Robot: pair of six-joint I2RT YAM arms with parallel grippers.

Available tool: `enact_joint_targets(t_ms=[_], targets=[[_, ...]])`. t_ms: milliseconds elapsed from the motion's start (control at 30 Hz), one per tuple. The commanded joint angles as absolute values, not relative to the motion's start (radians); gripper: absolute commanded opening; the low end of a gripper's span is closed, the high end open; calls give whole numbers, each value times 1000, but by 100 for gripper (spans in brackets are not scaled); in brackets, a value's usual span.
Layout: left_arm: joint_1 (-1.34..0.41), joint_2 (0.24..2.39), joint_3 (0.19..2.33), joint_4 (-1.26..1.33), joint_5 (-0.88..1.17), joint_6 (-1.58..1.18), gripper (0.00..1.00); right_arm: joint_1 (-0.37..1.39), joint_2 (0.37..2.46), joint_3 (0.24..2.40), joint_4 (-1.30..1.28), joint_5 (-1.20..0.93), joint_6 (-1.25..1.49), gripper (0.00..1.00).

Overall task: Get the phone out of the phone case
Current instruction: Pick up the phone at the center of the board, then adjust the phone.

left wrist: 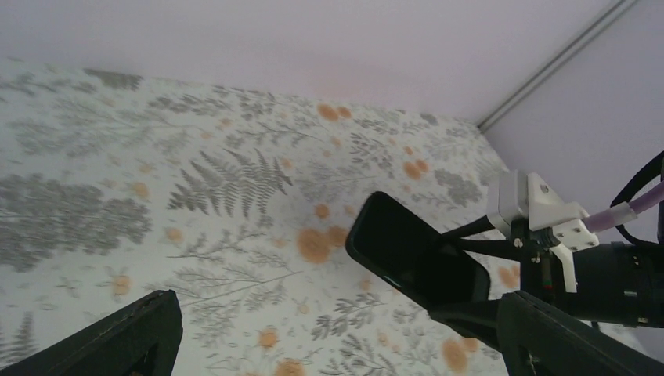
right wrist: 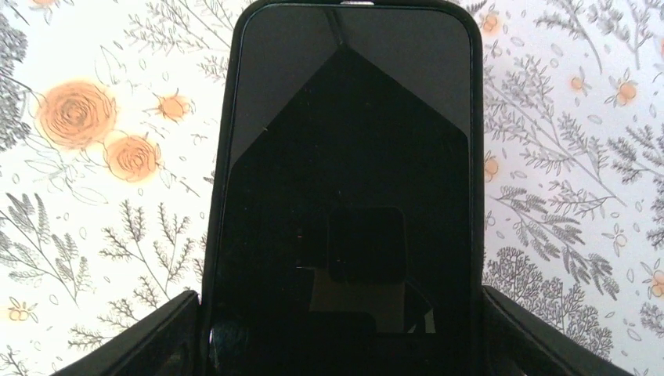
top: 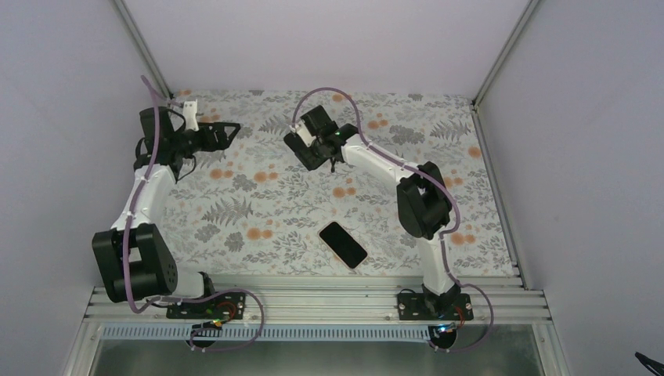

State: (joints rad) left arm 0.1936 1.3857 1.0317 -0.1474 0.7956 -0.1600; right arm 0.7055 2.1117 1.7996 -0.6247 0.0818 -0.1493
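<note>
A black phone (top: 342,244) lies flat on the floral table near the front, apart from both grippers. My right gripper (top: 301,149) is shut on the bottom end of a black phone case (top: 296,146) and holds it above the table's far middle. In the right wrist view the case (right wrist: 344,157) fills the frame between my fingers (right wrist: 156,333). Its face is dark and glossy, and I cannot tell what it holds. My left gripper (top: 227,131) is open and empty, to the left of the case. The left wrist view shows the case (left wrist: 407,251) ahead, between the wide-spread fingers (left wrist: 117,337).
The floral table (top: 258,204) has white walls on the left, back and right. A metal rail (top: 313,301) runs along the near edge by the arm bases. Purple cables loop over both arms.
</note>
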Motion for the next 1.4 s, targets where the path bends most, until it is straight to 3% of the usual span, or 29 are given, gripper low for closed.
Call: enact_joint_targets(t_ms=[0, 333, 767, 1133, 1367], targets=[[170, 1427, 982, 31, 911, -323, 100, 703, 2035, 1792, -536, 49, -155, 67], [143, 1460, 835, 364, 1076, -653, 100, 704, 1965, 1837, -563, -88, -153, 67], [80, 1490, 827, 400, 1090, -723, 93, 761, 1896, 1876, -570, -128, -148, 66], [63, 1507, 786, 561, 1141, -836, 64, 828, 1884, 1881, -566, -87, -175, 67], [64, 1501, 791, 578, 1162, -839, 37, 850, 1875, 1874, -566, -73, -181, 67]])
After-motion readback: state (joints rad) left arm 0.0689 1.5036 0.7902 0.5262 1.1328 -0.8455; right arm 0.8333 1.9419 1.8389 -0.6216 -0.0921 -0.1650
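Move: Just over 20 cm to the left gripper's right, some 5 cm farther ahead and about 14 cm lower, the phone is already held clear of the table by the right fingers, its middle practically at their pads. From the right hand, the open left gripper is about 22 cm left, 4 cm back and 14 cm higher. A second phone lies on the table about 26 cm back from the right hand, 11 cm to its right and 12 cm below. Bringing the phone up to the left gripper, the right hand rises about 10 cm, drawing back and left as it goes, and tilts its left side up while keeping its grip. The left hand comes right about 8 cm and slightly back, its left side rolling down some 30 degrees, then closes to under half open with its fingers straddling the corner of the phone's left end. ##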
